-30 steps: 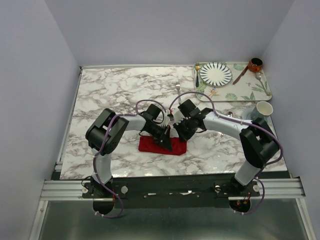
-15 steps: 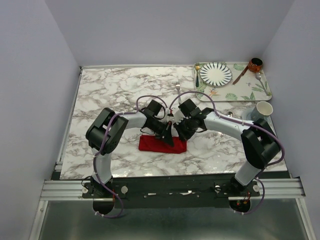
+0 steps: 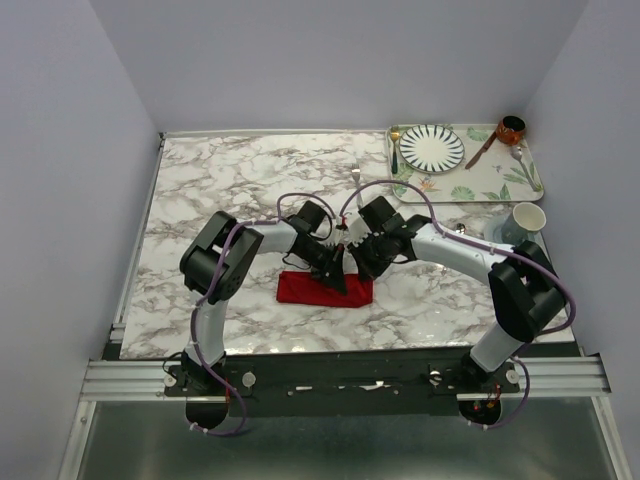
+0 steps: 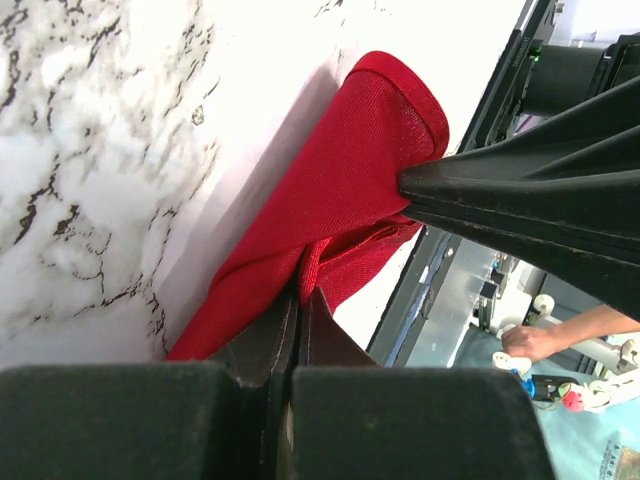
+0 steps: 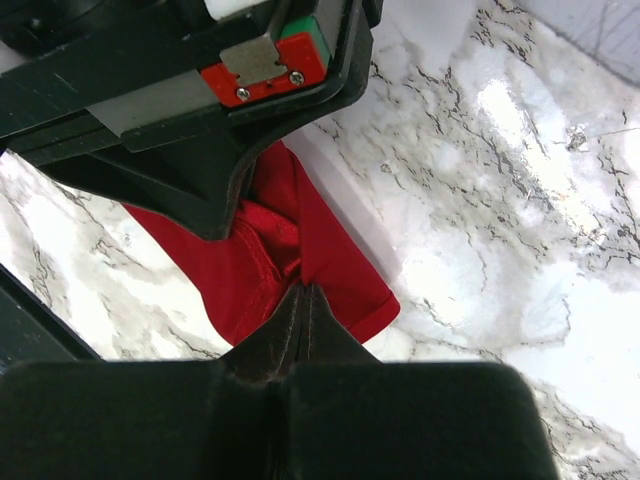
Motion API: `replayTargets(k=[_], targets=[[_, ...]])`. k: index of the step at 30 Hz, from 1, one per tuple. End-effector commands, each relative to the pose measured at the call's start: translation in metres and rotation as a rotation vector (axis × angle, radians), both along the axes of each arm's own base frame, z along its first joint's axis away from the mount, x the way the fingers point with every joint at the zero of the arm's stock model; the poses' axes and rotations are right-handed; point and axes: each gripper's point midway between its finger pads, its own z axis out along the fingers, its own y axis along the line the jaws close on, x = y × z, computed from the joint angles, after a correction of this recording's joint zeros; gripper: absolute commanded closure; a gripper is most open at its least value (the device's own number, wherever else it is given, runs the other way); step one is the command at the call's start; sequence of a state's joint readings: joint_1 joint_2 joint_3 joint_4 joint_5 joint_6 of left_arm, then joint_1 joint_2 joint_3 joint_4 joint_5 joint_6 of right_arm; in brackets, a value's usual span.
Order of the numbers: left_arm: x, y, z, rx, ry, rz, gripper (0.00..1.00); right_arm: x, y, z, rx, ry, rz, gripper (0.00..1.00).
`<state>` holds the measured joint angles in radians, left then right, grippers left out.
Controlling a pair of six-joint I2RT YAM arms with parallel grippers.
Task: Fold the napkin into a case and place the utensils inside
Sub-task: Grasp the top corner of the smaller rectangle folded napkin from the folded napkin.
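The deep-red napkin lies folded into a short bundle on the marble near the front edge. Both grippers meet over its right end. My left gripper is shut on a raised fold of the napkin. My right gripper is shut on a fold of the napkin from the other side, and its tip nearly touches the left gripper's black fingers. A silver fork lies on the table behind the arms. A small silver spoon rests on the tray.
A flowered tray at the back right holds a striped plate, a gold spoon, a brown wooden utensil and a brown bowl. A white mug stands beside the right arm.
The left arm's elbow and wrist have shifted slightly right and away from the front edge. Both grippers have stayed shut on the napkin, which has barely moved.
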<state>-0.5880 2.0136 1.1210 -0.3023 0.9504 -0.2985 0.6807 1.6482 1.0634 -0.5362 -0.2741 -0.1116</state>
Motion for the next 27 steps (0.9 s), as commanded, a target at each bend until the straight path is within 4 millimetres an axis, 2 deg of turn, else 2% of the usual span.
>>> replayTargets(k=[1,15,18,20,22,23,24,25,26,27], targets=[[0.002,0.01,-0.019,0.08,-0.006,0.004,1.0,0.001,0.003,0.011,0.025,-0.032,-0.008,0.99],[0.026,-0.007,0.011,0.015,-0.079,0.037,0.99,-0.006,0.003,0.001,0.024,0.005,0.016,0.99],[0.025,-0.006,0.007,0.03,-0.067,0.036,0.88,-0.006,0.003,0.001,0.021,0.001,0.015,0.99],[0.023,-0.002,0.006,0.035,-0.062,0.04,0.77,-0.006,0.001,0.0,0.013,0.001,0.012,0.99],[0.03,0.0,0.017,0.002,-0.1,0.062,0.68,-0.005,0.001,-0.001,0.007,-0.001,0.009,0.99],[0.027,0.005,0.016,0.0,-0.096,0.077,0.65,-0.004,-0.001,-0.001,0.002,-0.005,0.003,0.99],[0.033,0.008,0.03,-0.032,-0.136,0.104,0.63,-0.003,-0.001,-0.002,-0.001,-0.007,0.001,0.99],[0.046,0.007,0.04,-0.072,-0.182,0.161,0.59,-0.003,-0.002,-0.002,-0.007,-0.009,-0.005,0.99],[0.051,0.023,0.036,-0.07,-0.175,0.236,0.55,-0.002,-0.004,-0.003,-0.017,-0.013,-0.012,0.99],[0.058,0.026,0.057,-0.12,-0.223,0.287,0.52,-0.001,-0.004,-0.002,-0.015,-0.019,-0.013,0.99]])
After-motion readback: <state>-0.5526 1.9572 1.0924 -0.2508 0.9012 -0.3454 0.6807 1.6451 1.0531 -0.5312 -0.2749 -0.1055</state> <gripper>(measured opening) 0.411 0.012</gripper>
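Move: Pinched in the right fingers, at the right hand point, is the napkin's top right-hand corner; from the left hand it lies about 3 cm ahead and 6 cm to the right, nearly level. The folded napkin's middle is some 5 cm to the left of the left hand, level with it fore and aft, about 1 cm lower. The fork lies roughly 24 cm ahead of the left hand and 3 cm to its right, some 2 cm lower. Easing forward about 2 cm and rising nearly 1 cm, the left hand starts with its shut fingers on the napkin's layered edge, then opens them to a bit under half around the cloth and at the last begins to swing left, the wrist barely turning. The right hand stays in place, still pinching the corner. ##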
